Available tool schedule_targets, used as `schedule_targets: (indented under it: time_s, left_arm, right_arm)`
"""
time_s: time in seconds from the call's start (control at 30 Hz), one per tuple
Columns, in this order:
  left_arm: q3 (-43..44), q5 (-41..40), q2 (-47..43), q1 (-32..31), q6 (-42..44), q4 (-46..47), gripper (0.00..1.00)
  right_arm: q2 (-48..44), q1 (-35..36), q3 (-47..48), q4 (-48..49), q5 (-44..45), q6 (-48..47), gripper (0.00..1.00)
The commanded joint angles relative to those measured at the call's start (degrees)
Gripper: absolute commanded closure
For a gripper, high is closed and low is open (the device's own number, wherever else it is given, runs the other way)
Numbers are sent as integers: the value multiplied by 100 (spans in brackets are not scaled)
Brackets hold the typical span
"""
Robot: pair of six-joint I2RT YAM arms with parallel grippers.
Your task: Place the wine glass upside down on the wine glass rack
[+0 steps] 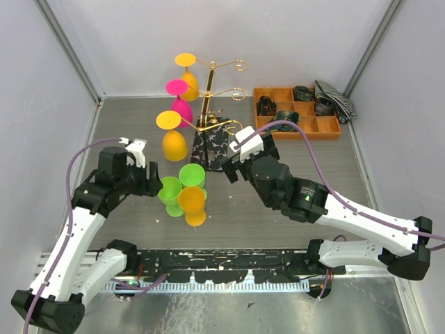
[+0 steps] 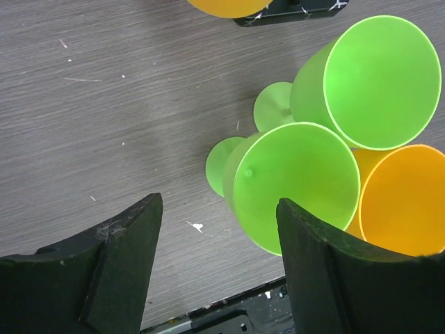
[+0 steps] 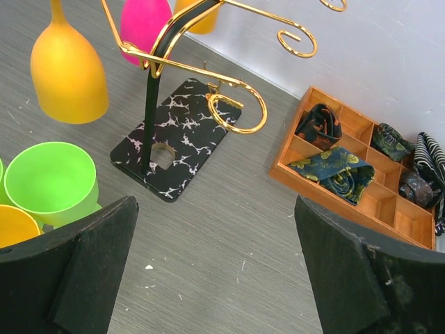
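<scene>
The wine glass rack (image 1: pixel 206 111) stands at the back centre on its black speckled base (image 3: pixel 182 132). A yellow (image 1: pixel 188 78), a pink (image 1: pixel 180 104) and an orange wine glass (image 1: pixel 173 139) hang from it upside down. Three more stand clustered on the table: a green one (image 1: pixel 169 191), another green one (image 1: pixel 192 175) and an orange one (image 1: pixel 192 200). My left gripper (image 1: pixel 149 182) is open just left of the cluster. The nearest green glass (image 2: pixel 295 184) lies ahead of it, against the right finger (image 2: pixel 327 271). My right gripper (image 3: pixel 215 271) is open and empty over bare table beside the rack's base.
An orange compartment tray (image 1: pixel 297 134) with rolled dark cloths sits at the back right, and its near wall (image 3: pixel 313 184) shows in the right wrist view. A striped cloth (image 1: pixel 335 99) lies at its far corner. White walls enclose the table on three sides.
</scene>
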Motion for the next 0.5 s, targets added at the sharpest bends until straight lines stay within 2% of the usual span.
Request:
schedule_targets:
  time_s: [0.0, 0.23, 0.47]
  left_arm:
    - [-22, -100, 133, -72, -96, 290, 28]
    - [49, -348, 500, -235, -189, 304, 39]
    - [110, -544, 791, -368, -250, 293, 56]
  right_arm:
    - [33, 27, 93, 133, 213, 40, 0]
    - [-12, 27, 38, 144, 333, 5, 0]
    - [-8, 20, -23, 179, 431, -79, 0]
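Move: The near green glass stands upright with its middle about 4 cm to the left hand's right, level with it fore and aft and some 9 cm below. The second green glass is about 11 cm right and 4 cm ahead, the standing orange glass 11 cm right and 3 cm back; the lowest hung orange glass is roughly 12 cm ahead, 5 cm right and 4 cm up. From the right hand, the near green glass lies some 20 cm left, 5 cm back and 24 cm down. Down and slightly forward, about 2.5 cm in all and quickening a little, the left hand sinks over the left side of the near green glass's rim. The fingers tip down some 5 degrees and shut from about three-quarters to half open, the right fingertip on the mouth side and the left one outside the wall; no grip can be seen yet. ##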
